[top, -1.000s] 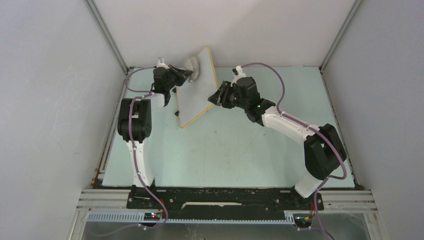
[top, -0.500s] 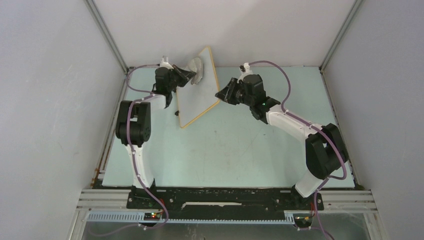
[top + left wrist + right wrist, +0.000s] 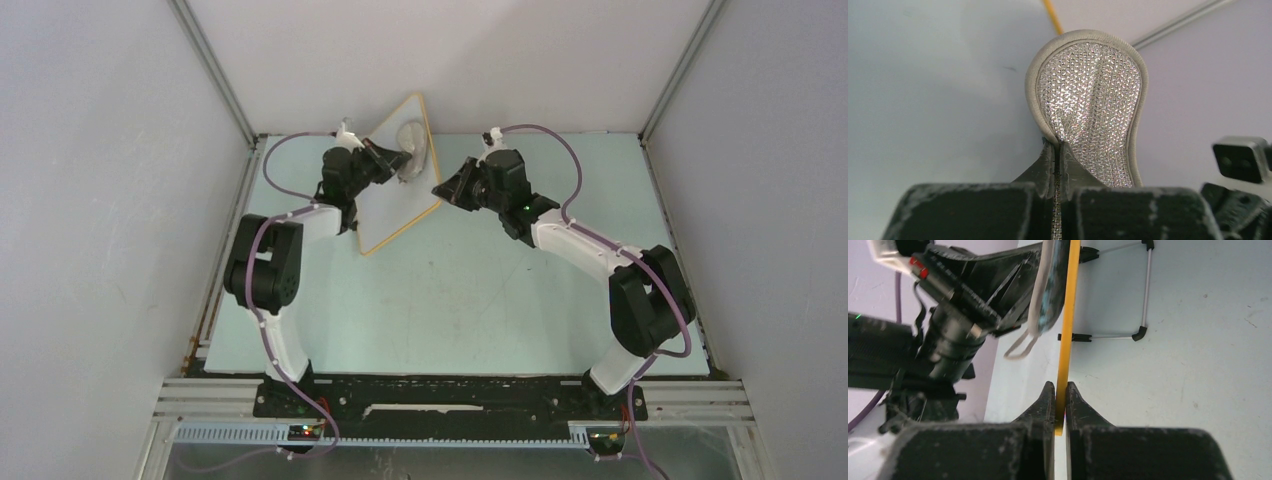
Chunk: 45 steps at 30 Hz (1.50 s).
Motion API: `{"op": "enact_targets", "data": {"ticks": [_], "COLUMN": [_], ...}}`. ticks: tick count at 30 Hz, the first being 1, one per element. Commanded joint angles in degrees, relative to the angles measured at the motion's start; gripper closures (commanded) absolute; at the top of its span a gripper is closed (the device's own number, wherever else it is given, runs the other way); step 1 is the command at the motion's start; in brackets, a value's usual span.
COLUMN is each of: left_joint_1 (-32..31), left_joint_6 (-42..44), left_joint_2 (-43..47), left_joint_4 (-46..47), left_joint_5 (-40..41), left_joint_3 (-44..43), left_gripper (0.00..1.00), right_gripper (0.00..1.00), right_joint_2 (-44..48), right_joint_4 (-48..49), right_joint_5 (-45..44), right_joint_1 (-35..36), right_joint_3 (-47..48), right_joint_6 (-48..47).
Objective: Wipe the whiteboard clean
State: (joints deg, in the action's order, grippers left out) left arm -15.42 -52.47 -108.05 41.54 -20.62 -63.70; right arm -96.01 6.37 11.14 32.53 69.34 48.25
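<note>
The whiteboard point(image 3: 395, 195) stands tilted at the back of the table, white with a tan-orange frame. My left gripper point(image 3: 385, 160) is shut on the grey oval cloth pad point(image 3: 411, 162) and presses it against the board's upper face; the pad fills the left wrist view point(image 3: 1088, 105), with the white board face point(image 3: 938, 90) behind it. My right gripper point(image 3: 443, 190) is shut on the board's right edge; the right wrist view shows the orange frame point(image 3: 1068, 320) pinched between the fingers point(image 3: 1045, 400). No writing shows on the board.
The board's wire stand with black feet point(image 3: 1143, 295) rests on the pale green table point(image 3: 470, 290) behind it. Grey enclosure walls and metal corner posts point(image 3: 215, 70) stand close behind the board.
My left gripper has carried the pad rightward and slightly down across the board's upper part. My right gripper closed on the board's right edge and the board shifted slightly.
</note>
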Motion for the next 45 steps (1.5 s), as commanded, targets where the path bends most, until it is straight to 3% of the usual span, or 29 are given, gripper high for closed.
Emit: {"op": "enact_targets", "data": {"ticks": [1, 5, 12, 16, 20, 27, 31, 36, 39, 45], "left_joint_1": [-9.3, -9.8, -9.3, -3.6, 0.2, -3.7, -6.9, -10.2, -9.5, -3.5], "left_joint_6": [2.3, 1.2, -5.7, -8.3, -8.3, -2.6, 1.5, 9.1, 8.1, 3.6], "left_joint_2": [3.2, 3.7, 2.6, 3.3, 0.8, 3.4, 7.5, 8.6, 4.9, 1.2], "left_joint_4": [-2.1, -1.6, 8.2, 7.1, 6.4, 4.9, 12.2, 6.4, 3.2, -6.4], "left_joint_5": [-6.5, -7.5, -7.0, -2.7, -4.0, -4.4, -9.1, -9.8, -9.5, -0.6], "left_joint_3": [3.8, 5.0, 13.8, 18.0, 18.0, 15.6, 16.1, 12.9, 8.8, 6.5], "left_gripper": [1.00, 1.00, 1.00, 1.00, 1.00, 1.00, 1.00, 1.00, 1.00, 1.00], "right_gripper": [1.00, 1.00, 1.00, 1.00, 1.00, 1.00, 1.00, 1.00, 1.00, 1.00], "right_joint_2": [-0.5, 0.2, -0.5, -0.3, -0.1, -0.3, 0.1, 0.7, 0.9, 1.4], "right_joint_4": [4.6, 4.8, 6.4, 5.8, 5.8, 5.8, 5.1, 5.1, 5.2, 4.7], "right_joint_5": [0.1, 0.7, 1.5, 1.5, 1.1, 1.2, 1.2, 1.2, 1.2, 0.8], "right_joint_1": [2.3, 2.3, 2.6, 3.0, 3.4, 3.7, 3.9, 4.2, 4.3, 4.5], "right_joint_3": [2.1, 2.1, 2.6, 3.2, 3.2, 3.2, 3.2, 3.2, 3.2, 3.2], "right_joint_6": [-3.5, -3.1, -1.9, -1.9, -2.0, -1.5, -1.7, -1.8, -1.7, -1.9]}}
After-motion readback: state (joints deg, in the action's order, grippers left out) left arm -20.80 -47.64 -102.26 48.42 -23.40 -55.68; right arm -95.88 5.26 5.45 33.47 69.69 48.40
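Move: My left hand already grips the folded silver mitt, whose middle is about 2 cm ahead and 2 cm to the right of my fingers. The whiteboard's lower right corner, where I am wiping towards, is about 8 cm back and 6 cm right, roughly level; the whiteboard's middle is some 3 cm back, 3 cm left and a little lower. My right hand has that corner between its fingers, and from there the mitt is about 8 cm ahead and 5 cm left. I rub the mitt over the right part of the whiteboard with my left hand, fingers kept shut. I sweep back, right and up about 6 cm, swing left and down the slope some 5 cm, then back and right-up again, ending nearer the corner. My right hand stays put and keeps pinching the edge to steady it. ##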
